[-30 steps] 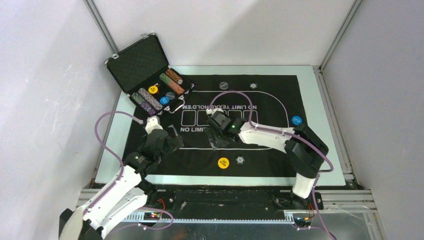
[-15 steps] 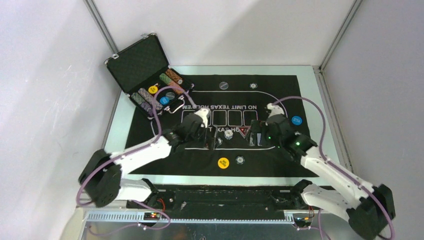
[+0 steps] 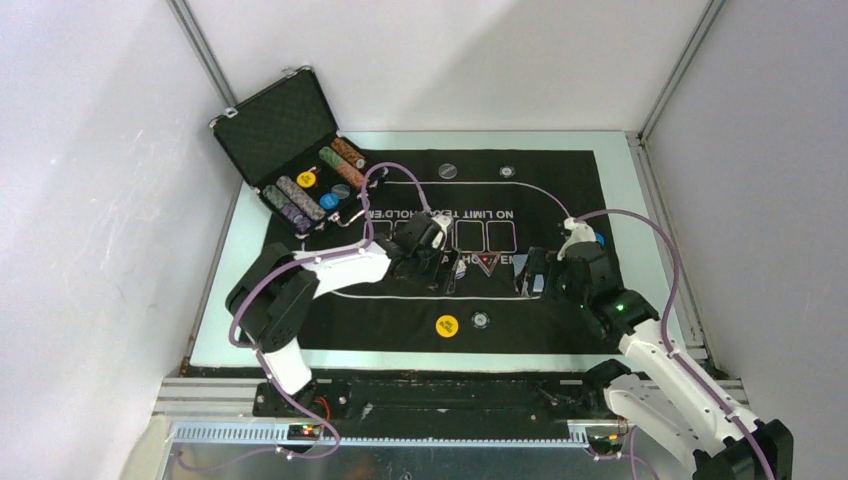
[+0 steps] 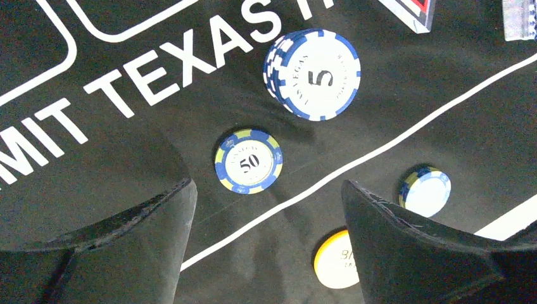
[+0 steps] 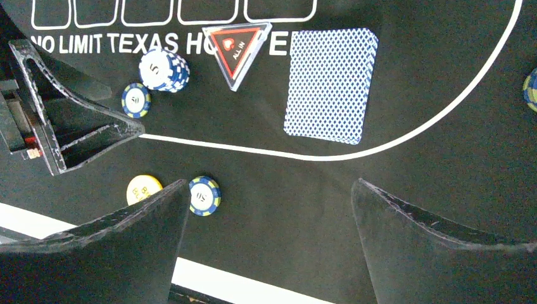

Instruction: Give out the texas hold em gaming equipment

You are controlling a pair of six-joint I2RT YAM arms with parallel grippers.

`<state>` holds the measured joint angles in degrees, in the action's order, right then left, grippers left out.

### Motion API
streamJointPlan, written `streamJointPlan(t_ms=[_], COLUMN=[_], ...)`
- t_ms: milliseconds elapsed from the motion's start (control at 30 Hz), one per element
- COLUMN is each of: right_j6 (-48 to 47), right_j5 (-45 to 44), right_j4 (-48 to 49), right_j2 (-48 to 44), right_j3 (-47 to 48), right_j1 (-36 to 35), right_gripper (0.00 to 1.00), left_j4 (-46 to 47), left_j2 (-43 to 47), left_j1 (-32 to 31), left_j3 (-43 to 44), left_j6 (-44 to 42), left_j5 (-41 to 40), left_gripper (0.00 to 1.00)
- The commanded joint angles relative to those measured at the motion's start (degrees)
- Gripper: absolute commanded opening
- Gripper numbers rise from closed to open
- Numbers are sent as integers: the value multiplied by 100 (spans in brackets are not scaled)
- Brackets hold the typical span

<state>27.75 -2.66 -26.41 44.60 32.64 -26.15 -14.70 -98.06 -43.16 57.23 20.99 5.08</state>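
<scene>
Near the mat's middle stands a small stack of blue-and-white poker chips, with a single blue-yellow chip beside it. My left gripper hovers open just short of that single chip, holding nothing. A red-black triangle marker and a blue-backed deck of playing cards lie to the right of the stack. My right gripper is open and empty, below the deck. Nearer the front edge lie a yellow disc and another chip.
The open black case with rows of chips stands at the back left, over the corner of the black mat. A dark disc and a chip lie at the mat's far edge. A blue disc peeks out behind my right arm.
My right gripper has opened and drawn back from the mat's middle to the right side. My left arm has swung in from the left to the chip stack.
</scene>
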Motion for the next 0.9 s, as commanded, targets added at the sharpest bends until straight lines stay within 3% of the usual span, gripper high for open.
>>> streamJointPlan(t_ms=[0,333,867], right_j6=[-146,-140,-125], right_j5=[197,357,298], right_j4=[229,275,303], right_j2=[-70,-67,-81], right_j3=[-98,-203,-274], right_j1=[141,225,242], right_gripper=[100,100,100], left_j4=[-187,-613,-654], left_j2=[-220,-630,-1046], left_j1=[-76,-343,-664], left_j3=[336,714,631], left_j6=[-98,-58,176], left_j5=[-274,-1162,-1506], left_gripper=[90,80,63])
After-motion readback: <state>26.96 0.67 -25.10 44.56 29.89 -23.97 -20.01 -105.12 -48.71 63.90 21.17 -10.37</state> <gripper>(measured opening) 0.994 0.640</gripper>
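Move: The remaining 50 chip at the table's middle lies about 2 cm ahead of the left hand, 1 cm to its right and some 4 cm below. From that hand, the white-and-blue chip stack is about 4 cm ahead and 6 right; the big blind button 7 back and 3 right; the other 50 chip 6 back and 10 right. From the right hand, the remaining 50 chip is roughly 21 cm left, 4 ahead and 13 below. Left hand eases about 2 cm down and 1 forward onto the 50 chip, steepening, fingers closing partway around it. ##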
